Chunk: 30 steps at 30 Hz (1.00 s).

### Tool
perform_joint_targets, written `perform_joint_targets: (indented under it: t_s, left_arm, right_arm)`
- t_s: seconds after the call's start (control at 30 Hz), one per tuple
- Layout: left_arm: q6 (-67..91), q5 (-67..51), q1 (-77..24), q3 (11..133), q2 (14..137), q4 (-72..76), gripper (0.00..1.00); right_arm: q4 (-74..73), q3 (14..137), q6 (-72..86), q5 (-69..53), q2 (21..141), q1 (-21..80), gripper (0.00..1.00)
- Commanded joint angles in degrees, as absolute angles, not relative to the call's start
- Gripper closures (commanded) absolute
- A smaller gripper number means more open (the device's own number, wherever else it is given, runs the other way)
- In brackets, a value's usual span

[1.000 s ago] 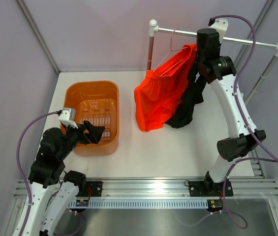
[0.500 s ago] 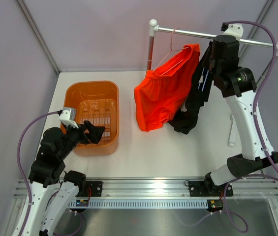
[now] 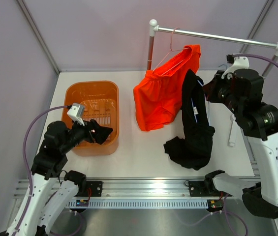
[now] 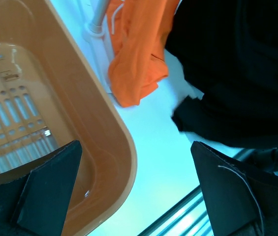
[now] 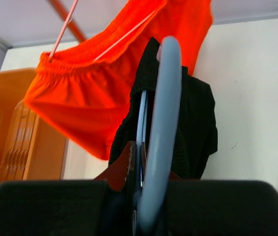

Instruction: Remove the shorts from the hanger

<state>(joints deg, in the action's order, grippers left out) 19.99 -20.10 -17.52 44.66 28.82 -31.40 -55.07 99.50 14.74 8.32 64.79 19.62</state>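
Note:
The black shorts point(image 3: 196, 129) hang on a blue hanger point(image 3: 194, 106), off the rail, their lower end above the table. My right gripper point(image 3: 213, 91) is shut on that hanger; in the right wrist view the blue hanger point(image 5: 161, 113) runs up between my right gripper's point(image 5: 146, 147) pads, with the black shorts point(image 5: 193, 123) behind it. The orange-red shorts point(image 3: 161, 96) stay on a pink hanger point(image 3: 171, 53) hooked on the rail point(image 3: 217, 37). My left gripper point(image 3: 102, 132) is open and holds nothing, over the basket's near right corner. In its own view my left gripper point(image 4: 139, 196) faces the orange-red shorts point(image 4: 139, 59) and the black shorts point(image 4: 237, 73).
An orange basket point(image 3: 75, 93) stands at the left of the table; it fills the left part of the left wrist view. The rail's white post point(image 3: 151, 46) rises behind the orange-red shorts. A white rod point(image 3: 232, 130) leans at the right edge.
My right arm has swung toward the near side, taking the hanger with the black shorts off the rail; their lower end now hangs above the table. My left gripper shifted slightly right.

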Motion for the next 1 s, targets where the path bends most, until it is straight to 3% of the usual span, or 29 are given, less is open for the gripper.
perform_joint_targets:
  t_s: [0.0,0.13,0.27,0.4,0.97]
  left_arm:
    - [21.4,-22.5,-20.1,51.0,31.7,-26.2,0.01]
    - [20.7,-15.1,-30.8,57.6,38.1,-25.9,0.01]
    - [18.1,3.3,-46.4,65.4,48.7,-27.7,0.01]
    - [17.6,13.5,-57.8,72.7,56.0,-28.7,0.01]
    - [19.4,25.1,-65.4,87.1,76.0,-27.9,0.01]
  right_arm:
    - [-54.1,96.7,16.3,1.3,60.9,22.5,1.0]
    - [-54.6,94.7,17.1,2.5,60.0,25.9,1.0]
    - [-53.7,92.6,18.1,3.2,59.5,29.0,1.0]
    - [-53.1,90.9,18.9,4.7,59.7,32.7,1.0]
    - [-55.0,89.7,22.7,16.1,61.1,46.8,1.0]
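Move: The black shorts, on the blue hanger in the right gripper, have their middle roughly 36 cm to the left gripper's right, 5 cm ahead and 2 cm above it. From that gripper the orange shorts are about 26 cm right and 17 cm ahead, the basket some 8 cm left, 15 cm ahead and 20 cm below. From the right gripper, the left gripper is about 39 cm left, 9 cm nearer the base and 15 cm lower; the black shorts' middle is 3 cm left, 4 cm back and 13 cm down. Bring the left gripper, kept wide open, about 20 cm right and 8 cm up from beside the basket to the waistband of the black shorts, rolling its left side up a little. Meanwhile keep the right fingers shut on the hanger and carry it some 10 cm left, also back and down about 6 cm each, towards the left gripper, turning the wrist about 20 degrees counter-clockwise. ##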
